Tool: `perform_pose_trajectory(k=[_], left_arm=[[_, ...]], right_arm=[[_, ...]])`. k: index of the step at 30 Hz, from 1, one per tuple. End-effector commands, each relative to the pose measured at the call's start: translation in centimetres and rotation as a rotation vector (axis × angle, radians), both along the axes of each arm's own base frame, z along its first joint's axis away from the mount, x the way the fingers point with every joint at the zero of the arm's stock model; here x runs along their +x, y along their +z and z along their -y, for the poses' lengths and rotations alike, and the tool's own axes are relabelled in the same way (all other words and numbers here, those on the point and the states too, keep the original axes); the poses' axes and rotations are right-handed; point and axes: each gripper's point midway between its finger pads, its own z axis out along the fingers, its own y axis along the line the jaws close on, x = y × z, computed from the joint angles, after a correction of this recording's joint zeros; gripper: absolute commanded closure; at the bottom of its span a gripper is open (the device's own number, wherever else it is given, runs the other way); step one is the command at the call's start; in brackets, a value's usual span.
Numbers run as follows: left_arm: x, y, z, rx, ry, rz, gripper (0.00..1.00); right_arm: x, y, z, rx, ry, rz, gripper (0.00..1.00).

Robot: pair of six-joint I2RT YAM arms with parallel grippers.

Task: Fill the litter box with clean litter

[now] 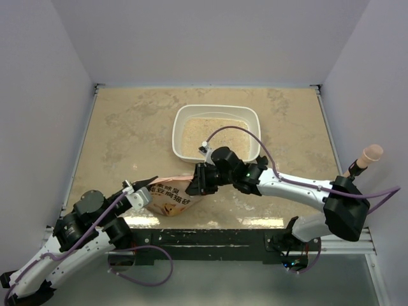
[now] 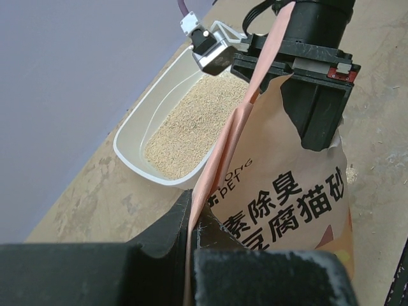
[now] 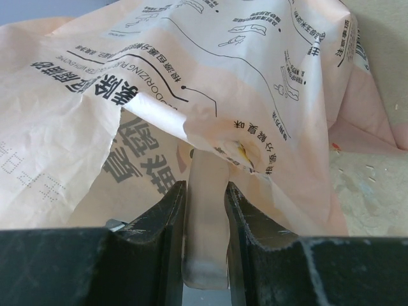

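The white litter box (image 1: 217, 107) stands at the table's middle back, holding a layer of pale beige clean litter (image 1: 213, 131). In the left wrist view its wall (image 2: 137, 127) and litter (image 2: 191, 124) lie just beyond the bag. The orange-pink printed bag (image 1: 171, 196) hangs in front of the box, between both arms. My left gripper (image 2: 191, 204) is shut on the bag's thin edge (image 2: 220, 159). My right gripper (image 3: 205, 191) is shut on a pale flat handle (image 3: 207, 217); the handle's far end is hidden inside the crumpled bag (image 3: 223, 83).
A pink-beige capped object (image 1: 368, 155) sticks up by the right wall. Grey walls close the table on three sides. A few loose grains (image 3: 357, 172) lie on the mottled tabletop (image 1: 127, 134) beside the bag.
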Motion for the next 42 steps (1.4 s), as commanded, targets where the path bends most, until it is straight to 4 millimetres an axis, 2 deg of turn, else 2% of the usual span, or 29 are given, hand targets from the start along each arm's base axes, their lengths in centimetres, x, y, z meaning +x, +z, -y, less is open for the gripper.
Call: perform_pose_trajectory(k=[1, 6, 7, 9, 10, 11, 12, 13, 16, 17, 19, 20, 29, 33, 35, 40, 42], left_arm=[[-0.3, 3.6, 0.2, -0.119, -0.017, 0.077, 1.00], [-0.5, 3.6, 0.5, -0.119, -0.037, 0.079, 1.00], [-0.6, 3.7, 0.5, -0.124, -0.040, 0.081, 1.00], [-0.6, 3.8, 0.4, -0.127, -0.039, 0.082, 1.00], [-0.7, 3.8, 0.4, -0.128, -0.042, 0.083, 1.00], [-0.7, 3.9, 0.4, -0.131, -0.041, 0.083, 1.00], [-0.7, 3.9, 0.4, -0.132, -0.041, 0.083, 1.00], [-0.7, 3.9, 0.4, -0.129, -0.039, 0.084, 1.00], [-0.7, 3.8, 0.4, -0.129, -0.041, 0.083, 1.00], [-0.6, 3.9, 0.4, -0.129, -0.039, 0.085, 1.00], [-0.6, 3.9, 0.4, -0.131, -0.038, 0.085, 1.00], [-0.6, 3.8, 0.4, -0.128, -0.036, 0.080, 1.00], [-0.5, 3.9, 0.2, -0.135, -0.024, 0.080, 1.00], [-0.5, 4.0, 0.3, -0.139, -0.025, 0.079, 1.00], [-0.1, 3.9, 0.0, -0.138, 0.002, 0.076, 1.00], [0.1, 3.8, -0.1, -0.134, 0.015, 0.072, 1.00], [0.1, 3.8, -0.1, -0.135, 0.015, 0.071, 1.00]], right_arm=[[-1.8, -2.2, 0.3, 0.011, 0.028, -0.060, 1.00], [-2.6, 0.0, 1.0, 0.071, 0.036, -0.043, 1.00], [-2.8, 1.2, 1.2, 0.117, 0.030, -0.032, 1.00], [-3.2, 1.3, 1.8, 0.129, 0.020, -0.039, 1.00], [-3.3, 2.5, 2.1, 0.168, 0.010, -0.026, 1.00], [-3.5, 2.8, 2.3, 0.184, 0.005, -0.027, 1.00], [-3.8, 2.3, 2.9, 0.186, 0.000, -0.033, 1.00], [-3.9, 3.4, 3.2, 0.225, -0.012, -0.024, 1.00], [-4.5, 3.3, 4.0, 0.263, -0.032, -0.038, 1.00], [-4.7, 4.0, 4.3, 0.296, -0.035, -0.028, 1.00], [-5.0, 4.0, 4.8, 0.319, -0.046, -0.040, 1.00], [-5.2, 4.8, 5.1, 0.344, -0.046, -0.029, 1.00], [-5.9, 6.1, 7.6, 0.407, -0.097, 0.006, 1.00], [-6.4, 5.7, 8.5, 0.447, -0.121, -0.025, 1.00], [-6.6, 6.1, 9.1, 0.473, -0.130, -0.017, 1.00], [-6.5, 5.7, 10.2, 0.448, -0.171, -0.011, 1.00], [-6.4, 6.1, 10.6, 0.461, -0.193, 0.000, 1.00]])
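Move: The right hand holds the clear scoop in the litter bag's mouth; the bag's middle lies about 7 cm to its left, 3 cm back and 7 cm below. The litter box is roughly 21 cm ahead, 11 cm to the right and 13 cm below that hand. The left hand keeps the bag's rim pinched, with the bag's middle some 6 cm back, 5 cm right and 16 cm below. The right hand draws the gripped scoop about 10 cm right, back and up from the bag, fingers tilting towards level. ##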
